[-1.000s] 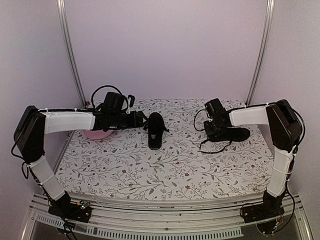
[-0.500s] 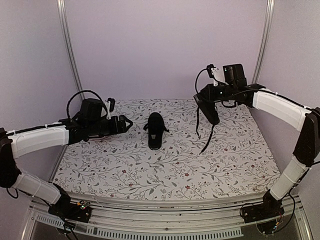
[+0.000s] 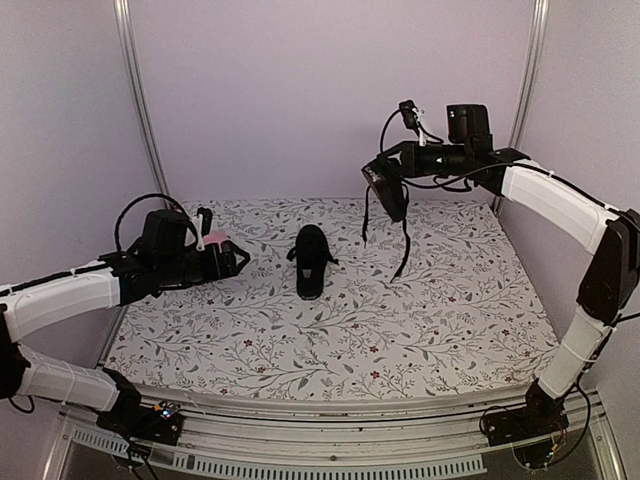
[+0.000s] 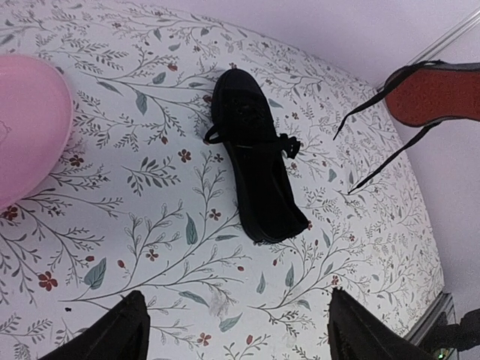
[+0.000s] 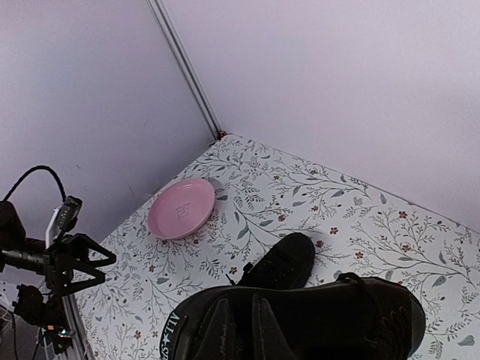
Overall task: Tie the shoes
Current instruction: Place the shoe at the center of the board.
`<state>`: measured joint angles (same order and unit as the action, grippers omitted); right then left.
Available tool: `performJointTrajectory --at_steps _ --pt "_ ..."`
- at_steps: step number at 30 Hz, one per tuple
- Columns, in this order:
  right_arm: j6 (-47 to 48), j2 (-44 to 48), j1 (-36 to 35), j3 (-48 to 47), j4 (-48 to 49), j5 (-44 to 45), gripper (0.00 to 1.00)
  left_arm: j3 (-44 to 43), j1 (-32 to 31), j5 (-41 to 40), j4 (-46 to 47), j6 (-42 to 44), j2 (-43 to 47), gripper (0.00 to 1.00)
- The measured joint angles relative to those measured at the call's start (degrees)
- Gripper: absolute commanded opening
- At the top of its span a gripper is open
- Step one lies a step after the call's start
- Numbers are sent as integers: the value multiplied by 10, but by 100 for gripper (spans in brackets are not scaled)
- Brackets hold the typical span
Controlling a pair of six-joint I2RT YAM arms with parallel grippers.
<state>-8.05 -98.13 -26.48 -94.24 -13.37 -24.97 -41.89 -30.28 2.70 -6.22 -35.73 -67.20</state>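
One black shoe [image 3: 311, 260] lies flat mid-table, toe toward the back wall, its laces short and loose at the sides. My right gripper [image 3: 398, 165] is shut on the other black shoe [image 3: 388, 190], holding it high above the table's back right with long laces [image 3: 404, 245] dangling. The right wrist view shows my right gripper [image 5: 244, 330] with both fingers pressed inside that shoe [image 5: 315, 319]. My left gripper [image 3: 235, 262] is open and empty, left of the lying shoe [image 4: 255, 157]. In the left wrist view the held shoe's red sole [image 4: 439, 94] shows.
A pink plate [image 5: 180, 208] sits at the back left, partly hidden behind my left gripper in the top view [image 3: 218, 243]. Walls and metal posts [image 3: 138, 100] close in the flowered table on three sides.
My right arm has lifted its shoe off the table, up and to the left, laces trailing. My left arm has drawn back leftward, away from the lying shoe.
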Motion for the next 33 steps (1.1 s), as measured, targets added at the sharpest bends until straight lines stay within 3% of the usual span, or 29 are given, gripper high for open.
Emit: performJointTrajectory --at_steps 4,10,18,24,28,33 --pt "-30 -4 0 0 -1 -37 2 5 5 -2 -6 -5 1 81" --pt "-24 -14 8 0 -7 9 2 5 10 -1 -6 -8 -4 81" --pt "59 -25 62 -9 -7 140 2 8 10 1 -4 -11 -5 81" --pt "116 -18 54 -5 47 156 2 33 11 7 8 -21 -2 81" --pt "136 15 5 91 112 134 2 50 11 12 10 -28 3 81" --pt "127 51 -96 291 197 102 2 63 11 16 12 -33 21 81"
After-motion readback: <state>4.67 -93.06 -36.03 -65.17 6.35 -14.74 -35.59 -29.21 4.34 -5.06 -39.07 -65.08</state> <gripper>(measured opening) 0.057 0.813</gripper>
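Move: Still pinching the second shoe, the right hand is high over the board's far part. The free spot just right of the placed shoe lies about 2 cm ahead, 8 cm left and 32 cm below. The placed shoe is about 2 cm ahead and 17 cm left at that depth, the pink plate some 27 cm farther left of it. From the left hand the spot is roughly 14 cm ahead, 28 cm right and 15 cm below. Swinging the held shoe, the right hand first goes about 7 cm forward and 9 cm right, yawing some 20 degrees clockwise, then reverses quickly: about 13 cm back, 12 cm left and 13 cm down towards the spot beside the placed shoe, turning back counter-clockwise. Its fingers keep their grip. The open, empty left hand eases about 3 cm down and slightly back. ##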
